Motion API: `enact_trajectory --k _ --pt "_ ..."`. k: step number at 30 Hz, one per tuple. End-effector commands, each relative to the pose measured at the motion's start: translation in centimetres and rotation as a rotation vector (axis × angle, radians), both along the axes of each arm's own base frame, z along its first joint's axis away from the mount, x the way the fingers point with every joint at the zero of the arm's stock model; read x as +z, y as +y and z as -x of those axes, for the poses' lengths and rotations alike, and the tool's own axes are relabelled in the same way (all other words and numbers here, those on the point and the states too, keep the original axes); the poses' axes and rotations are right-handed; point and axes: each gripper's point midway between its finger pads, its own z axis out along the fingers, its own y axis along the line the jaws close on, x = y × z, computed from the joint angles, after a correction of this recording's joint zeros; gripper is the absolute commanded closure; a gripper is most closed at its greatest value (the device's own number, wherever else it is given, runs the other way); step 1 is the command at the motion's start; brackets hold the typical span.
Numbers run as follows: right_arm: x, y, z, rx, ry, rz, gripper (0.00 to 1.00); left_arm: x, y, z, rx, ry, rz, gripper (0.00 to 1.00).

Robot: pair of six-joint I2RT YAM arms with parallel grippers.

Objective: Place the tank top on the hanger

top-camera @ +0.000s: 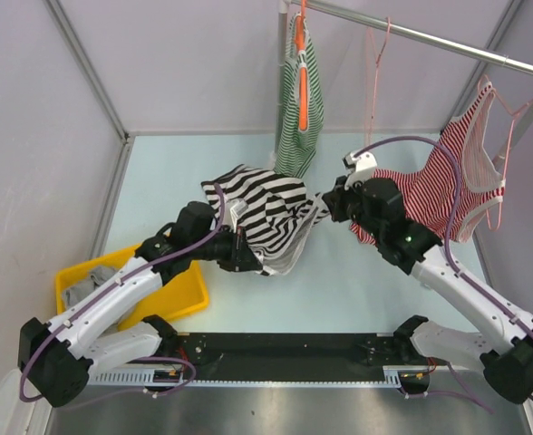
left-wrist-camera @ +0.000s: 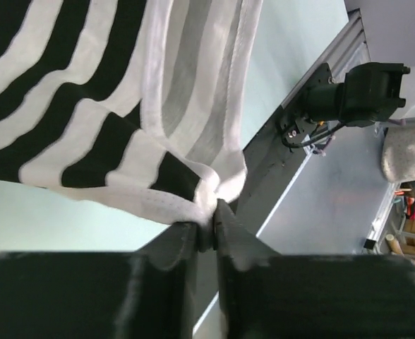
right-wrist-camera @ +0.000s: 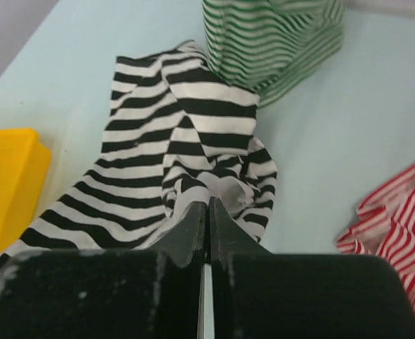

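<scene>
The black-and-white striped tank top [top-camera: 266, 213] has its near edge held up between my two grippers, while its far part lies on the table. In the left wrist view my left gripper [left-wrist-camera: 207, 219] pinches its pale hem [left-wrist-camera: 158, 205], and the striped cloth [left-wrist-camera: 73, 106] spreads up and to the left. From above, that gripper [top-camera: 246, 251] sits at the top's lower left edge. My right gripper [top-camera: 328, 205] holds the top's right end. Its jaws [right-wrist-camera: 207, 203] are pressed together with pale cloth at their tips, and the rest of the top [right-wrist-camera: 165, 141] lies beyond. The thin pale pink hanger [top-camera: 373, 77] hangs bare on the rail, behind and right of the top.
A metal rail [top-camera: 430, 41] crosses the back. A green-and-white striped top [top-camera: 300, 113] hangs from it on an orange hanger [top-camera: 300, 45]. A red-and-white striped top [top-camera: 452, 177] hangs at the right end. A yellow bin [top-camera: 180, 294] sits at the near left by the left arm.
</scene>
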Motion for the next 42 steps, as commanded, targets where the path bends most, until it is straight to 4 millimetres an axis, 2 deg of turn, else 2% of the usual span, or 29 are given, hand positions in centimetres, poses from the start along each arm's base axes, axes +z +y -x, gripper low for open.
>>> enact_trajectory --k 1,2,3,4,5,6,7,9,11,12,14,16,21,25,26,29,30,32,33,36,37,38,39,40,41,42 --pt "-2.1 -3.1 1.6 -0.188 0.063 0.002 1.00 -0.3 -0.5 1.6 -0.066 0.013 0.010 0.74" --pt "-2.7 -3.1 2.2 -0.197 0.080 -0.001 1.00 -0.5 -0.8 2.3 -0.097 0.030 0.012 0.68" --pt "-4.4 -3.8 2.8 -0.248 0.126 0.003 1.00 -0.7 -1.0 2.9 -0.123 0.044 0.016 0.48" --pt "-5.1 -4.2 3.2 -0.266 0.144 0.001 0.96 -0.7 -1.1 3.5 -0.150 0.053 0.024 0.36" --pt "-5.4 -4.3 4.0 -0.272 0.154 -0.014 0.87 -0.8 -1.4 4.4 -0.182 0.059 0.025 0.27" --pt "-7.0 -4.9 4.7 -0.301 0.195 -0.008 0.65 -0.6 -1.4 4.8 -0.193 0.056 0.030 0.08" --pt "-7.5 -5.2 5.2 -0.314 0.208 -0.012 0.53 -0.4 -1.3 5.1 -0.199 0.050 0.035 0.02" --pt "-8.1 -6.4 6.4 -0.340 0.228 0.003 0.34 0.4 -0.7 4.9 -0.167 0.013 0.031 0.01" --pt "-7.2 -7.1 7.2 -0.351 0.215 -0.015 0.28 1.1 -0.1 3.8 -0.100 -0.049 0.014 0.01" --pt "-7.1 -7.6 7.6 -0.362 0.210 0.001 0.22 1.1 0.2 3.3 -0.073 -0.063 0.001 0.00" --pt "-5.5 -8.3 8.2 -0.357 0.175 -0.016 0.18 0.2 0.7 2.1 0.005 -0.072 -0.036 0.01" --pt "-4.0 -8.2 8.6 -0.304 0.132 -0.013 0.18 -1.4 1.0 1.4 0.064 -0.049 -0.068 0.01" --pt "-1.2 -6.6 10.6 -0.097 0.066 -0.017 0.17 -2.0 1.5 -1.7 0.204 -0.120 -0.085 0.01" --pt "1.7 -5.4 12.7 0.076 0.004 -0.030 0.17 0.9 2.0 -3.8 0.254 -0.233 -0.061 0.01" --pt "3.1 -4.9 13.5 0.138 -0.023 -0.037 0.17 1.4 2.2 -4.1 0.259 -0.251 -0.060 0.00" --pt "5.0 -4.9 14.0 0.178 -0.056 -0.025 0.17 3.0 3.6 -5.4 0.262 -0.311 -0.069 0.00" --pt "6.8 -5.1 14.0 0.173 -0.089 -0.036 0.16 3.3 4.1 -5.8 0.267 -0.317 -0.066 0.01" --pt "8.1 -5.3 13.2 0.146 -0.107 -0.009 0.16 4.0 5.5 -6.6 0.279 -0.321 -0.046 0.01" --pt "10.4 -5.7 13.1 0.135 -0.156 -0.012 0.16 4.2 6.0 -6.9 0.283 -0.323 -0.040 0.00" --pt "12.2 -5.7 10.9 0.075 -0.187 0.056 0.15 4.5 8.1 -7.8 0.322 -0.338 -0.066 0.01" --pt "14.3 -6.0 10.6 0.054 -0.224 0.046 0.14 4.5 8.9 -8.0 0.342 -0.336 -0.079 0.01" --pt "14.7 -6.0 9.1 -0.004 -0.225 0.077 0.13 4.4 9.2 -8.1 0.348 -0.342 -0.087 0.01" --pt "15.7 -6.2 8.3 -0.046 -0.236 0.077 0.12 4.4 9.3 -8.0 0.350 -0.342 -0.088 0.01" --pt "18.4 -7.5 7.6 -0.120 -0.293 0.079 0.10 4.0 9.3 -7.9 0.351 -0.334 -0.089 0.01" --pt "18.3 -6.7 6.1 -0.143 -0.285 0.117 0.10 4.0 9.2 -7.7 0.347 -0.333 -0.076 0.01" --pt "19.0 -7.1 5.3 -0.175 -0.298 0.134 0.10 3.9 9.1 -7.6 0.342 -0.332 -0.067 0.00"
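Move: The black-and-white tank top's middle lies some 13 cm ahead of the left hand and 6 cm below it; from the right hand it is 12 cm left, 2 cm back, 14 cm down. Both still pinch its near edge. The yellow bin stands 26 cm left of the left hand, 3 cm back; the red-striped tank top is 22 cm right of the right hand, 5 cm ahead. Drawing back about 5 cm, both hands release the tank top, then left swings forward-left, right rises 25 cm. ##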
